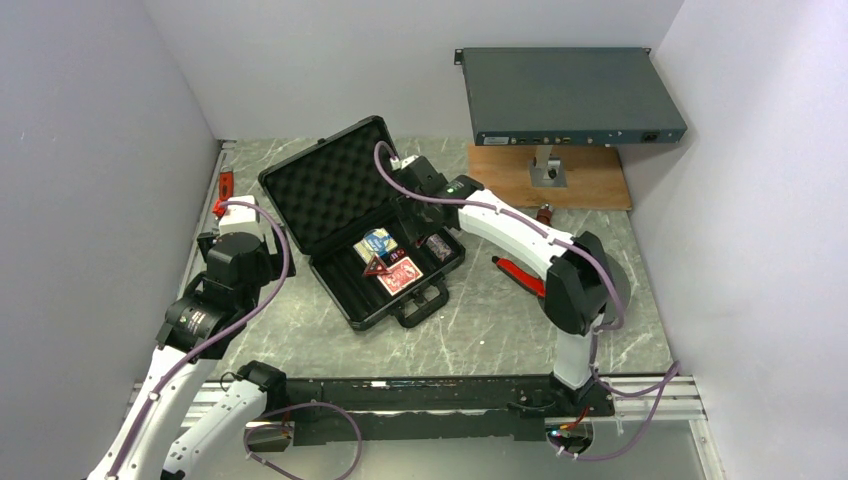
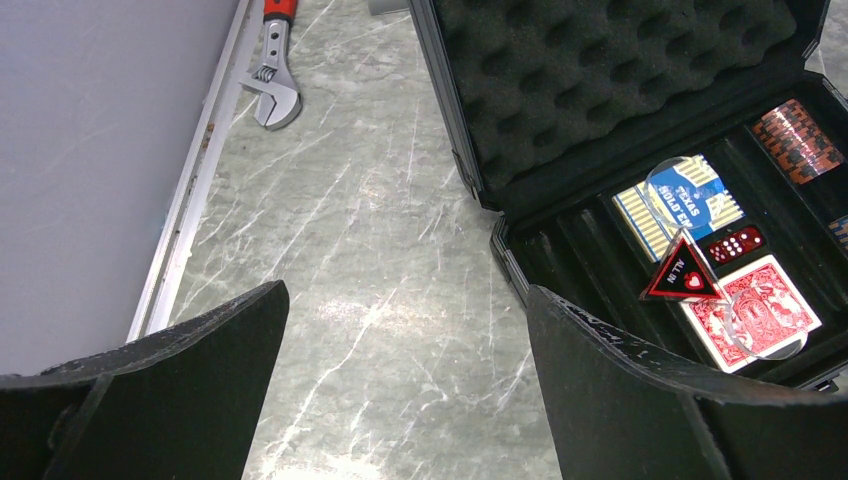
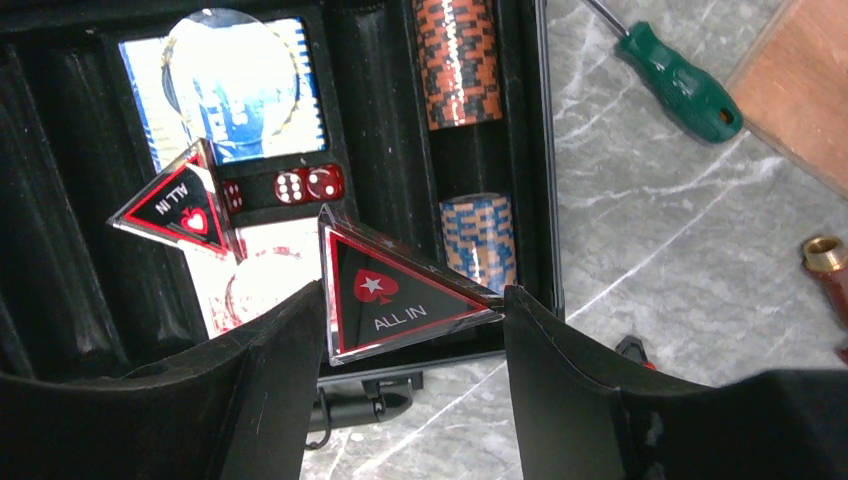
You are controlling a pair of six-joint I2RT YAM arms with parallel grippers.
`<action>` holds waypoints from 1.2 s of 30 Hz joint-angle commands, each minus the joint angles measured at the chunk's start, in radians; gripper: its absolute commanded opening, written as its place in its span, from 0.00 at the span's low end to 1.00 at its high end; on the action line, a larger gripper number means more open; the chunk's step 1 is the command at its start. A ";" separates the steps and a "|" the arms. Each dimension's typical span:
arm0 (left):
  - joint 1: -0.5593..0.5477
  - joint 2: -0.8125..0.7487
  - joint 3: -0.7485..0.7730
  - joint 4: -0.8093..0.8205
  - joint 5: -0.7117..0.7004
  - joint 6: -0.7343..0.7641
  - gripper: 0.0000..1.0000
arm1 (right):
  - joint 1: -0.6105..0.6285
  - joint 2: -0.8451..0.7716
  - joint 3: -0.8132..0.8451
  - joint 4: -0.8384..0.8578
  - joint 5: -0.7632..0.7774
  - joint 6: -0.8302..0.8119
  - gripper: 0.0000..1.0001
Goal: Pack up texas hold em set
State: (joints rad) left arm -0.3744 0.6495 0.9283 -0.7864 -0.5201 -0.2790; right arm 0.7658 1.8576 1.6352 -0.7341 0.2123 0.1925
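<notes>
The black briefcase (image 1: pixel 330 195) lies open mid-table, its foam lid (image 2: pixel 600 80) folded back. In its tray lie a blue card deck (image 2: pixel 680 205), a red card deck (image 2: pixel 760 310), red dice (image 3: pixel 305 185), an orange chip roll (image 3: pixel 457 60), a blue chip roll (image 3: pixel 478 240) and one red-black triangular token (image 3: pixel 175 205) standing on the decks. My right gripper (image 3: pixel 410 330) hovers over the tray's far right end, shut on a second triangular "ALL IN" token (image 3: pixel 385 290) wedged between its fingers. My left gripper (image 2: pixel 405 340) hangs open over bare table left of the case, holding nothing.
A grey rack-mount box (image 1: pixel 570 95) stands on a wooden board (image 1: pixel 560 175) at the back right. A green screwdriver (image 3: pixel 680 85) and a red-handled tool (image 1: pixel 522 275) lie right of the case. A red-handled wrench (image 2: pixel 272 90) rests by the left wall.
</notes>
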 commanded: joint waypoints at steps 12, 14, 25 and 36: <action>0.005 -0.014 0.010 0.027 0.001 -0.006 0.95 | -0.008 0.155 0.126 0.043 -0.120 -0.004 0.00; 0.004 -0.013 0.010 0.026 0.001 -0.005 0.95 | -0.008 0.170 0.134 0.043 -0.118 0.020 0.00; 0.005 -0.011 0.010 0.024 -0.005 -0.006 0.95 | -0.008 0.249 0.187 0.025 -0.145 0.134 0.00; 0.005 -0.013 0.010 0.024 -0.007 -0.006 0.95 | -0.008 0.307 0.214 -0.002 -0.138 0.204 0.00</action>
State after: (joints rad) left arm -0.3744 0.6434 0.9283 -0.7864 -0.5201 -0.2787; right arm 0.7605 2.1548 1.7954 -0.7338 0.0689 0.3523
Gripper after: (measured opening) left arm 0.952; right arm 0.627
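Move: My right hand holds an ALL IN triangle above the open case. The red dice lie about 6 cm to its left, level in reach and some 12 cm below. The other triangle stands 10 cm left and 2 cm nearer me, the blue-and-white card box 10 cm left and 2 cm ahead, and the red card deck 5 cm left and 5 cm back. For my left hand the dice lie about 13 cm ahead, 26 cm right and 22 cm below. I lower the triangle into the case with my right hand, sinking about 8 cm while drifting some 5 cm left towards the dice between the card box and the red deck. My fingers keep their pinch, and my wrist tips them more steeply down, by roughly 13 degrees. ##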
